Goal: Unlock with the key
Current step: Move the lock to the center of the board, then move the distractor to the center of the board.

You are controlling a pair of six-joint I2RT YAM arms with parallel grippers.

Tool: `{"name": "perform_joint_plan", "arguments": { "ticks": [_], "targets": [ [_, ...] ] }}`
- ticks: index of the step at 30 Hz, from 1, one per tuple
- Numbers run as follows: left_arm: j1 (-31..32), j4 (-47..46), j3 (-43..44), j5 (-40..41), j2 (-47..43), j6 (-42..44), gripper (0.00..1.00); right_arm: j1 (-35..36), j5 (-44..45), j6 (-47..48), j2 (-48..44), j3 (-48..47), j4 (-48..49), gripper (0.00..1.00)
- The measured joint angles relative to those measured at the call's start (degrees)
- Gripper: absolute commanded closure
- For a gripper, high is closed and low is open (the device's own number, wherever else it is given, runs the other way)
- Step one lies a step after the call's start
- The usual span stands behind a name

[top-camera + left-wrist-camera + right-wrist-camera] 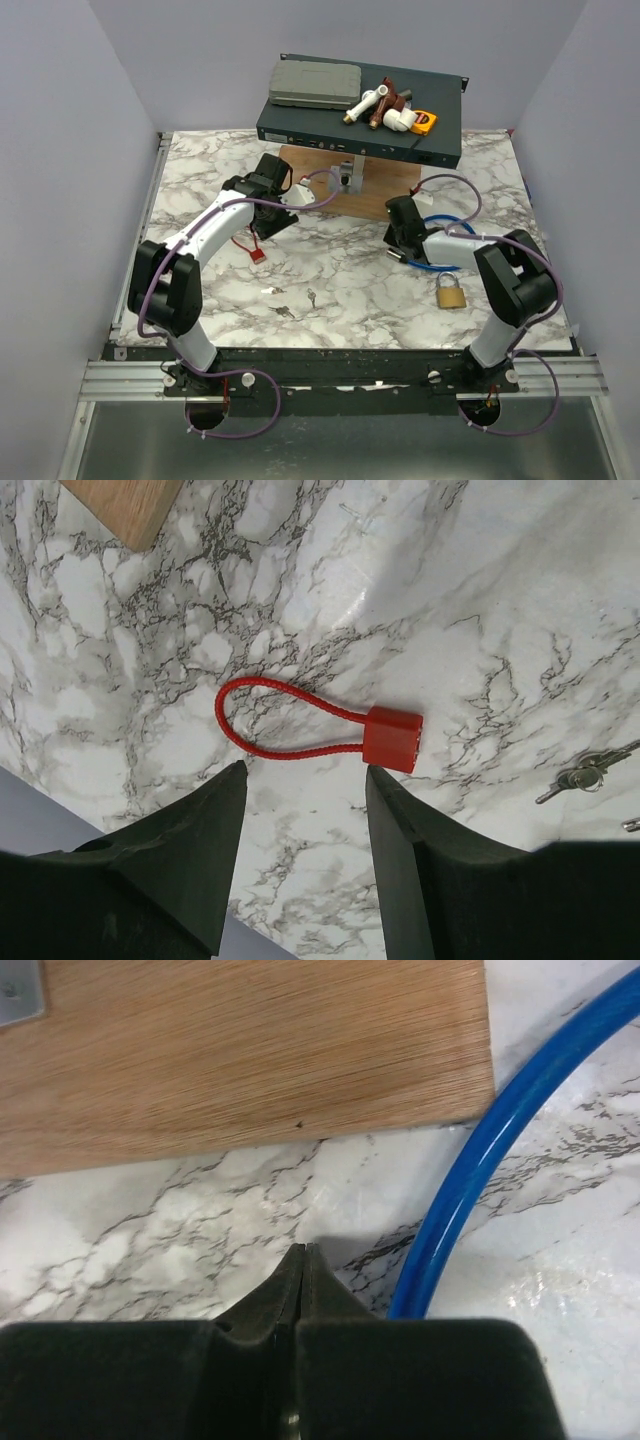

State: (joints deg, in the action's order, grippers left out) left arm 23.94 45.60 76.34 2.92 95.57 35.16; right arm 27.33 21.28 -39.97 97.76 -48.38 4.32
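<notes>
A red cable lock point(390, 738) lies on the marble table, just ahead of my left gripper point(305, 770), which hangs open above it with nothing between its fingers. In the top view the red cable lock point(255, 248) sits below the left gripper point(268, 222). Small keys point(285, 312) lie loose near the table's middle, and the keys point(585, 775) also show at the right edge of the left wrist view. A brass padlock point(451, 293) rests at the front right. My right gripper point(303, 1250) is shut with nothing visible between its tips, beside a blue cable point(480, 1160).
A wooden board point(330, 195) lies at the back centre under a dark rack unit point(360, 135) that carries a grey case and pipe fittings. The wooden board point(250, 1050) fills the top of the right wrist view. The blue cable point(440, 225) loops by the right gripper point(397, 212).
</notes>
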Motion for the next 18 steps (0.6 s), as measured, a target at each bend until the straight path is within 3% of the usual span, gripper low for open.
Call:
{"name": "perform_joint_plan", "arguments": {
  "ticks": [12,18],
  "targets": [
    [0.0,4.9,1.9,-5.0,-3.8,-0.7,0.50,5.8,21.4,0.6,8.2,-4.5,0.8,0.99],
    [0.0,2.3,0.5,-9.2,-12.4,-0.7,0.51,6.3,26.2,0.6,11.5,-7.2,0.7,0.99]
  ]
}}
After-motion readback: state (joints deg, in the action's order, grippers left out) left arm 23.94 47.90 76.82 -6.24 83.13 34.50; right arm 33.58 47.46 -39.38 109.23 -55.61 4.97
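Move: The red lock lies about 10 cm below the left hand, some 2 cm left and 1 cm back; the small key lies 11 cm back and 3 cm right. The blue lock's body lies 4 cm back, 2 cm right and 2 cm below the right hand; the board's near right corner is 3 cm ahead and 6 cm right, the brass padlock 13 cm back and 12 cm right. Left hand climbs 7 cm from the red lock; shut right noses 3 cm forward-right towards the board, rolling left-side-down. ##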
